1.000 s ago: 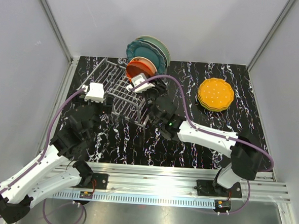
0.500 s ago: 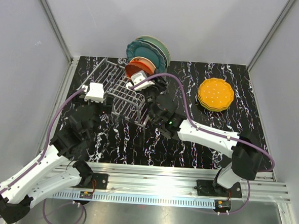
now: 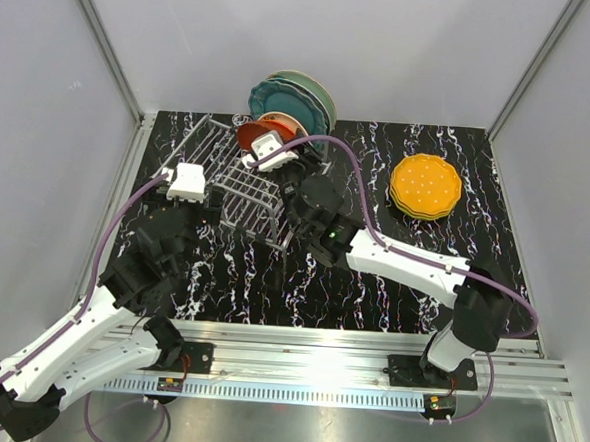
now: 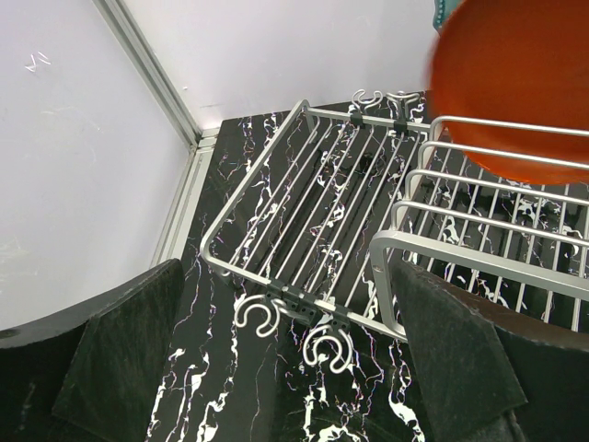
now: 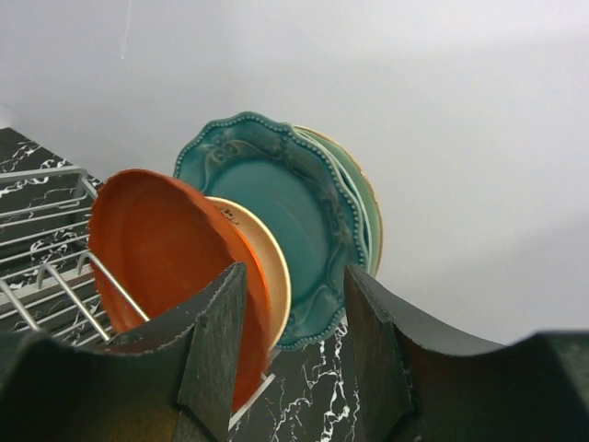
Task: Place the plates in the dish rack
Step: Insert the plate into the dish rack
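Observation:
The silver dish rack [image 3: 239, 188] stands at the back left of the table. Several plates stand on edge at its far end: mint green [image 5: 366, 207], dark teal [image 5: 276, 198], cream-centred [image 5: 273, 276] and, nearest, red-orange [image 5: 156, 244]. My right gripper [image 3: 289, 151] is half open right in front of them. Its left finger [image 5: 216, 341] overlaps the red-orange plate's lower rim, with a clear gap between the jaws [image 5: 293, 281]. My left gripper [image 4: 285, 368] hangs wide open and empty over the rack's near-left corner [image 4: 304, 212]. A dotted orange-yellow plate [image 3: 425, 184] lies flat at the right on another of much the same colour.
The rack's low left wing [image 3: 204, 145] has two wire hooks [image 4: 317, 345] at its near edge. White walls and aluminium posts [image 4: 152, 78] close the table's back and sides. The right arm [image 3: 403, 263] stretches diagonally across the middle of the black marbled table [image 3: 370, 306].
My right gripper has opened wider and shifted slightly left and back along the rack. The red-orange plate now stands a little further left. The left arm has not moved.

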Tool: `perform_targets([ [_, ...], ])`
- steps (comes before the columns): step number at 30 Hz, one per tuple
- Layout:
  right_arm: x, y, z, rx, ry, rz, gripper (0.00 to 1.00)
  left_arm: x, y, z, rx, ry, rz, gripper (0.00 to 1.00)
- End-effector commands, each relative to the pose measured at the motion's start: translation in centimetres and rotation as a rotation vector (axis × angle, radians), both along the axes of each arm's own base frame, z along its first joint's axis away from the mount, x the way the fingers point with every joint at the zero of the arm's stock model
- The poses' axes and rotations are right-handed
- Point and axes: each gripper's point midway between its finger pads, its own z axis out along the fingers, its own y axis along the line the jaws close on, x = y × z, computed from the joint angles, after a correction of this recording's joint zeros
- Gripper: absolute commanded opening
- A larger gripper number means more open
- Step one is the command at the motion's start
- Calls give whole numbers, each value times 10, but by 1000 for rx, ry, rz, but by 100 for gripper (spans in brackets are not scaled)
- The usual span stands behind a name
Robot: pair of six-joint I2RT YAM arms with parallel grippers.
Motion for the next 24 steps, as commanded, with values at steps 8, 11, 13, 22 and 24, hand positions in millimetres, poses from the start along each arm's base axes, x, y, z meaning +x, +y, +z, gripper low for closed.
perform_targets([
  [8,7,10,25,65,-16,29,54,-1,2,14,-41,-47,3,99],
  [11,1,3,35,97,-17,40,54,-1,1,14,-42,-47,1,99],
  [13,-6,-5,45,137,-14,58,53,0,1,15,-42,-48,3,99],
  [22,-5,-103,66,368,29,-45,54,1,1,12,-36,-40,7,99],
  [24,-2,-141,57,498,95,-52,54,1,1,12,-39,-41,8,99],
])
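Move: The orange plate stands in the dish rack right by the half-open right fingers, its middle about 5 cm ahead, 5 cm to the left and 6 cm below. The cream plate is close behind it, some 7 cm ahead of the right hand and 3 cm left, and the teal plate about 12 cm ahead and 2 cm left, slightly below. From the idle left hand the orange plate is some 12 cm ahead and 16 cm to the right, about level. With its fingers kept half open beside the orange plate's near right rim, the right hand first eases about 1.5 cm to the left, a little down and forward, nudging the plate towards the cream one. It then turns back, rising about 6 cm and sweeping roughly 8 cm to the right at growing speed, clear of the rack and plates, while the wrist rolls some 15 degrees, left side up. ##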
